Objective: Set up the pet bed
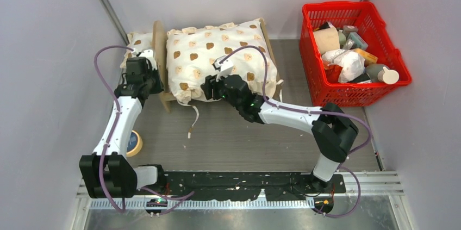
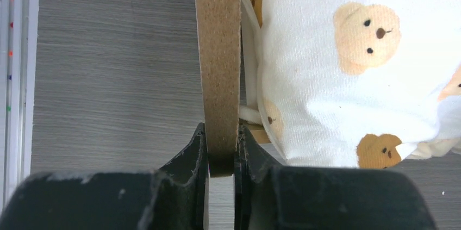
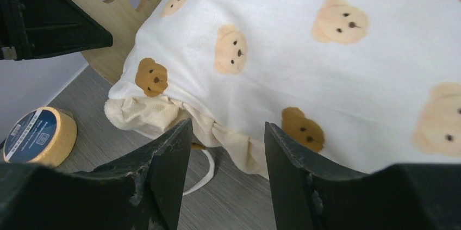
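The pet bed (image 1: 159,42) stands at the back left, its light-wood headboard (image 3: 108,1) with paw cutouts on the left end. A cream bear-print cushion (image 1: 220,58) lies on it and hides the base. My left gripper (image 1: 148,69) is shut on the headboard's thin edge (image 2: 219,50), jaws pressed to both faces (image 2: 222,148). My right gripper (image 1: 211,86) hangs open at the cushion's near left corner. Its jaws (image 3: 227,132) are clear of the ruffle. A small bear-print pillow (image 1: 138,39) sits behind the headboard.
A red basket (image 1: 353,50) full of assorted items stands at the back right. A tape roll (image 1: 134,143) lies by the left arm, also seen in the right wrist view (image 3: 38,135). A white tie string (image 1: 193,124) trails from the cushion. Walls close in on both sides.
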{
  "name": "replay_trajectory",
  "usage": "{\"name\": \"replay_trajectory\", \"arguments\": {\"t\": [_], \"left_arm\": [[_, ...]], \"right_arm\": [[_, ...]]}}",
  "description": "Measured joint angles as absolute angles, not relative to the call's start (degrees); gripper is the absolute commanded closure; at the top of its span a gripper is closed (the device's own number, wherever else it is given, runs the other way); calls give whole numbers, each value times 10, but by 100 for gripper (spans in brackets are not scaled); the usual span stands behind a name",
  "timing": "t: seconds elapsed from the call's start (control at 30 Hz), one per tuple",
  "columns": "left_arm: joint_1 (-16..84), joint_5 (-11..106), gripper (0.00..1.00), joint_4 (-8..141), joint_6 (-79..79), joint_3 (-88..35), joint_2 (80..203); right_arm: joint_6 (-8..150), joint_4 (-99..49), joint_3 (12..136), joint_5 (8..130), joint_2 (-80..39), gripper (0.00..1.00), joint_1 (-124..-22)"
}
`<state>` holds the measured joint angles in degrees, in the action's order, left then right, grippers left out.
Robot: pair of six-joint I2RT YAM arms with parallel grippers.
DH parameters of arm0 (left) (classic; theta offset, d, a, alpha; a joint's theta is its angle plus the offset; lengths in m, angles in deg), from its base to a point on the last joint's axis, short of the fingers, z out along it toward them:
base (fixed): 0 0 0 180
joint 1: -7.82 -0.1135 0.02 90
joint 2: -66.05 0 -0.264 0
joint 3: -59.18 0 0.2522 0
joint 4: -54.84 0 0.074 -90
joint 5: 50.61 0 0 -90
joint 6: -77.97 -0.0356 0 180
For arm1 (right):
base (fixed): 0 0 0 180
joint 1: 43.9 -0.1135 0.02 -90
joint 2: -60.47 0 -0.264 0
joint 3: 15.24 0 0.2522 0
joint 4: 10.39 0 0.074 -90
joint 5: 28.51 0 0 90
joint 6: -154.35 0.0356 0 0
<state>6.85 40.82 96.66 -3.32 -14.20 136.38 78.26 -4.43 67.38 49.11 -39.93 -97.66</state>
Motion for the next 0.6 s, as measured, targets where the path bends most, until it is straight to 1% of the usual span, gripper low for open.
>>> {"name": "replay_trajectory", "arguments": {"t": [0.1, 0.17, 0.3, 0.43, 0.6], "left_arm": [[69, 407, 100, 993, -35, -170, 1381], [70, 406, 100, 1006, -35, -185, 1392], [69, 407, 100, 1026, -35, -205, 1405], [70, 410, 100, 1037, -30, -215, 1408], [71, 411, 100, 1073, -19, -252, 1422]], "right_arm": [[780, -1, 630, 476, -362, 46, -977], [770, 59, 588, 474, -345, 46, -979], [732, 169, 531, 493, -359, 45, -1003], [691, 285, 523, 541, -435, 44, -1054], [676, 420, 547, 609, -577, 44, -1093]]}}
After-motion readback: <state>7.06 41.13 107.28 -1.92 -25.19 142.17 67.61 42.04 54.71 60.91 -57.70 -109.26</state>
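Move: The loose strap trailing from the bed's near-left corner lies about 11 cm back, 10 cm left and 18 cm below the right hand. The cushion's middle is 10 cm ahead of that hand, 4 cm right and 10 cm lower; the tape roll sits 20 cm back, 32 cm left and 18 cm down. The left hand already pinches the headboard, whose middle lies about 9 cm straight ahead and 6 cm lower; from it the strap is 13 cm back, 15 cm right, 17 cm down. Half-open right hand swings back, left and down about 15 cm towards the loose strap; left keeps pinching headboard. ##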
